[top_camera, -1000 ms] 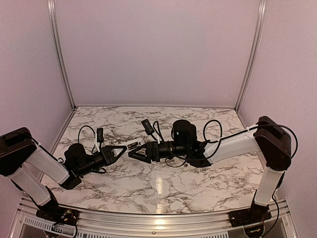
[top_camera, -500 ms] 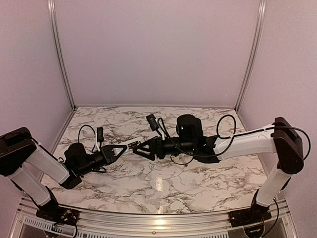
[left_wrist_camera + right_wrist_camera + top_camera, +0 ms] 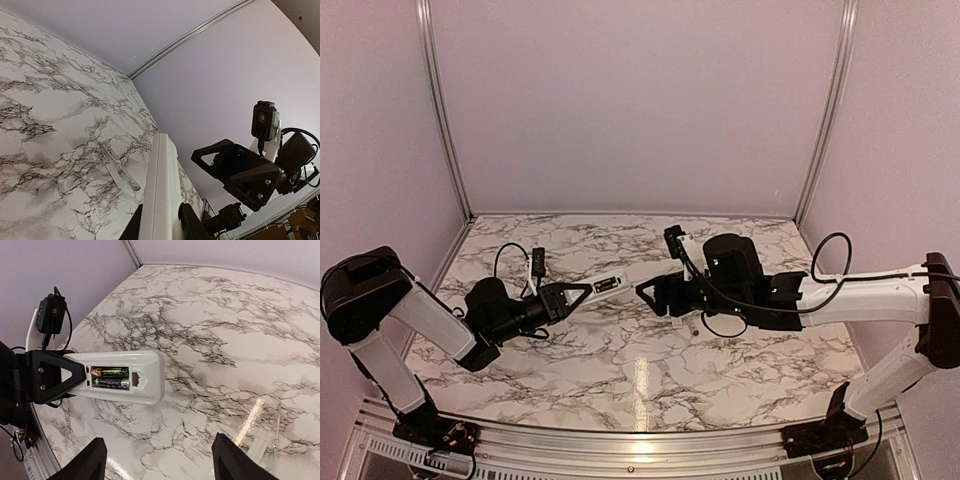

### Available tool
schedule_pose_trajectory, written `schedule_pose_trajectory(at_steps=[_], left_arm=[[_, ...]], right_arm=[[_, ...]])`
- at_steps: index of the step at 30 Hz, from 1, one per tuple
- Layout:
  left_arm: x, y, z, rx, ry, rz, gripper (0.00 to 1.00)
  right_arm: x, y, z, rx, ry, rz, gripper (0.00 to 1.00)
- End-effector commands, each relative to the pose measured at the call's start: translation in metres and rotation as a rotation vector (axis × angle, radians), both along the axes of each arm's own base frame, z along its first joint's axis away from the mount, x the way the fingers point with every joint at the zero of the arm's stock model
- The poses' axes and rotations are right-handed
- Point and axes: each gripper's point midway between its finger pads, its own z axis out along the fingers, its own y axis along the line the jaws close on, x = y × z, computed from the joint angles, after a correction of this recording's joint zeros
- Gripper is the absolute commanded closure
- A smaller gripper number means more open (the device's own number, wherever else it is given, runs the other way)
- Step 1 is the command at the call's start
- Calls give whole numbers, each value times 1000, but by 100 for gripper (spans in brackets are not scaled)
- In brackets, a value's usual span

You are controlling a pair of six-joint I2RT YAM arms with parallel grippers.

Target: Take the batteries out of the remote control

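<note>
The white remote control [image 3: 142, 377] is held above the table, its back up and its battery recess uncovered. Two batteries [image 3: 109, 377] lie side by side inside the recess. My left gripper [image 3: 578, 293] is shut on the remote's near end, and its black fingers [image 3: 50, 377] clamp that end. From the left wrist the remote [image 3: 161, 185] shows edge-on, rising out from my left gripper [image 3: 160, 227]. My right gripper [image 3: 162, 465] is open and empty, a short way back from the remote's free end. From above it [image 3: 646, 291] sits just right of the remote [image 3: 610, 284].
A thin grey pen-like rod [image 3: 119, 166] and a small flat white cover piece [image 3: 113, 175] lie on the marble table [image 3: 620, 370]. The rod [image 3: 276, 432] and cover [image 3: 257, 442] are below my right gripper. Walls close in the back and sides.
My right gripper has pulled back to the right, away from the remote's end, with its arm stretched out lower. The left gripper has shifted slightly right with the remote.
</note>
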Motion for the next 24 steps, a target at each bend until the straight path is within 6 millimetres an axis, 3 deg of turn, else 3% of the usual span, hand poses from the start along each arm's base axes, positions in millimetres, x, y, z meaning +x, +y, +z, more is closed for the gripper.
schedule_pose_trajectory(at_steps=[1, 11, 24], left_arm=[[-4, -20, 15, -69, -28, -89, 100], [4, -54, -21, -11, 99, -174, 100], [17, -74, -63, 208, 184, -106, 100]], right_arm=[[19, -49, -21, -179, -19, -229, 28], [22, -74, -21, -227, -34, -311, 26], [21, -94, -54, -330, 59, -296, 25]])
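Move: The screwdriver lies on the table about 9 cm ahead of the empty right hand, 9 cm to its right and 18 cm below. The battery cover is just on the screwdriver's left, some 8 cm ahead and 7 cm right of that hand, also on the table. The remote's open battery bay is about 11 cm left, 4 cm ahead and 3 cm below. From the left hand, which already holds the remote, the screwdriver is roughly 25 cm right, 9 cm ahead and 17 cm down. Rightward and downward, both arms travel together. The right hand goes about 8 cm right and 4 cm down, quick at first and then slower, towards the screwdriver, its wrist rolling and swinging clockwise and its fingers staying open and empty. The left hand keeps its grip on the remote's end and carries it 7 cm right, sinking 5 cm mostly late, while tipping some 10 degrees. ##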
